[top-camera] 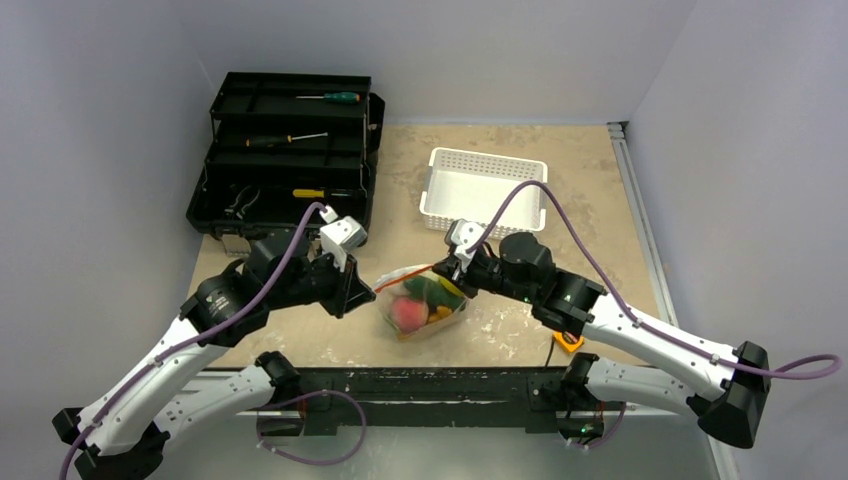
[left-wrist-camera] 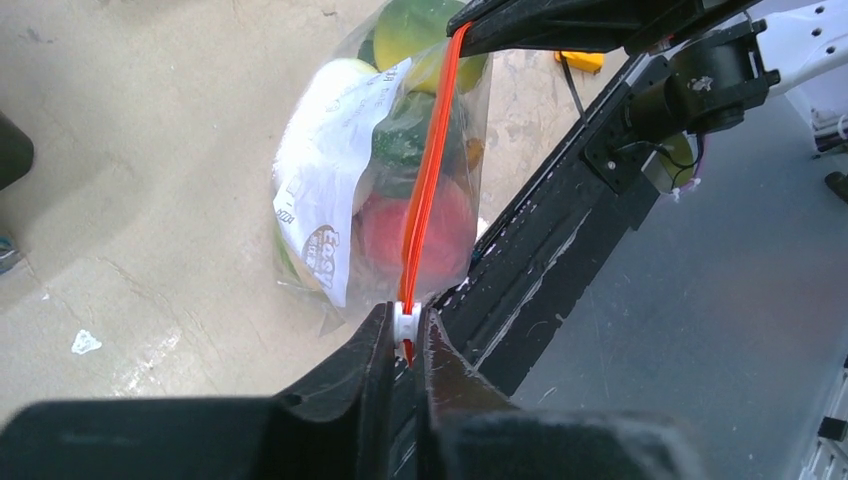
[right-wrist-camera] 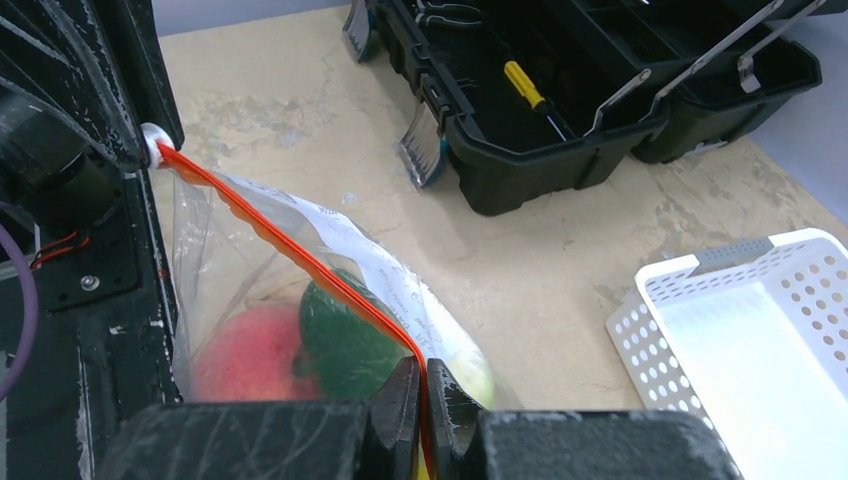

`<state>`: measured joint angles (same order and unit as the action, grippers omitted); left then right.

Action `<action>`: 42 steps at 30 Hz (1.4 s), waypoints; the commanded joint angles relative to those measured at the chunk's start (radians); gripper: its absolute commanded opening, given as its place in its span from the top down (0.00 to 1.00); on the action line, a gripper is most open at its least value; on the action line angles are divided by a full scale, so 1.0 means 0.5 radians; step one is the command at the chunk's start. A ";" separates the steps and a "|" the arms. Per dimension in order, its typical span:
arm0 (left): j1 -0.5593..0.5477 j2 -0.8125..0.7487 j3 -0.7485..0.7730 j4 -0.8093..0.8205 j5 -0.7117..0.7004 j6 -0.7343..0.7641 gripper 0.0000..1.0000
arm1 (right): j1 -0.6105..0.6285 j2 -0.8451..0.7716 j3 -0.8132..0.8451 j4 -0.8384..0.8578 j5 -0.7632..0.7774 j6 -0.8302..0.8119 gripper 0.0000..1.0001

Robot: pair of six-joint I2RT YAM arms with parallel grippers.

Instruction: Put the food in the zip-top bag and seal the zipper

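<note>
The clear zip-top bag (top-camera: 420,305) hangs just above the table between my two grippers, with the food (top-camera: 408,313) inside: a pink peach (right-wrist-camera: 245,355), a dark green piece (right-wrist-camera: 345,340) and yellow bits. Its orange-red zipper (left-wrist-camera: 428,170) runs taut from one gripper to the other. My left gripper (left-wrist-camera: 406,335) is shut on the small white slider (left-wrist-camera: 406,322) at the zipper's left end. My right gripper (right-wrist-camera: 424,385) is shut on the zipper's other end (right-wrist-camera: 300,250). A white label (left-wrist-camera: 325,190) covers one side of the bag.
An open black toolbox (top-camera: 285,150) with screwdrivers stands at the back left. A white perforated basket (top-camera: 485,190) sits at the back right. A small orange object (top-camera: 568,342) lies by the right arm near the table's front edge.
</note>
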<state>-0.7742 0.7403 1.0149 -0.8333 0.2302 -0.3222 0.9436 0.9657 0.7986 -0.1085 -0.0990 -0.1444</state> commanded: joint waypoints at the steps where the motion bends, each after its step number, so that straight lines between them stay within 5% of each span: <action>1: -0.004 -0.036 0.058 -0.121 -0.020 0.015 0.86 | -0.044 0.029 0.100 -0.115 0.206 0.019 1.00; 4: -0.004 -0.045 0.125 -0.141 -0.102 -0.047 0.59 | -0.043 0.144 0.193 -0.165 0.206 0.151 1.00; 8: -0.004 -0.097 0.277 -0.232 -0.361 -0.113 0.44 | -0.031 0.238 0.319 -0.235 0.002 0.217 1.00; 17: -0.004 -0.387 0.519 -0.417 -0.971 -0.224 0.35 | 0.040 0.259 0.610 -0.272 -0.994 0.572 1.00; 23: -0.004 -0.483 0.524 -0.506 -1.105 -0.284 0.32 | 0.141 0.143 0.674 -0.094 -1.204 0.857 1.00; 35: -0.004 -0.503 0.534 -0.567 -1.059 -0.384 0.32 | 0.072 0.508 0.416 -0.063 -0.369 1.271 1.00; 42: -0.004 -0.504 0.522 -0.590 -1.010 -0.421 0.31 | -0.292 0.785 0.317 -0.093 -0.027 1.151 1.00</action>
<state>-0.7742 0.4923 1.2636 -1.1259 -0.2920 -0.5076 0.8959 1.3380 0.9749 -0.2054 -0.2626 0.4484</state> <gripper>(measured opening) 0.685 0.007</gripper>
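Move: The filled zip-top bag hangs between the hands, its white slider end still pinched in the left fingers. Its middle lies some 9 cm right, 4 cm back and 10 cm below the left hand, and about 9 cm back, 3 cm left and 10 cm below the right, which pinches the orange zipper. From the right hand the white basket stands roughly 16 cm ahead, 10 cm right and 18 cm lower. The black toolbox is about 18 cm ahead and 21 cm left of the left hand, 17 cm lower. The bag's slider end is let go as the left fingers open and that hand withdraws about 12 cm left and 8 cm up, yawing 30 degrees counter-clockwise. Keeping its pinch on the zipper, the right hand swings back about 11 cm, rising and drifting left, then sweeps forward as far again and down about 14 cm, its wrist turned some 40 degrees so the forward side dips. ##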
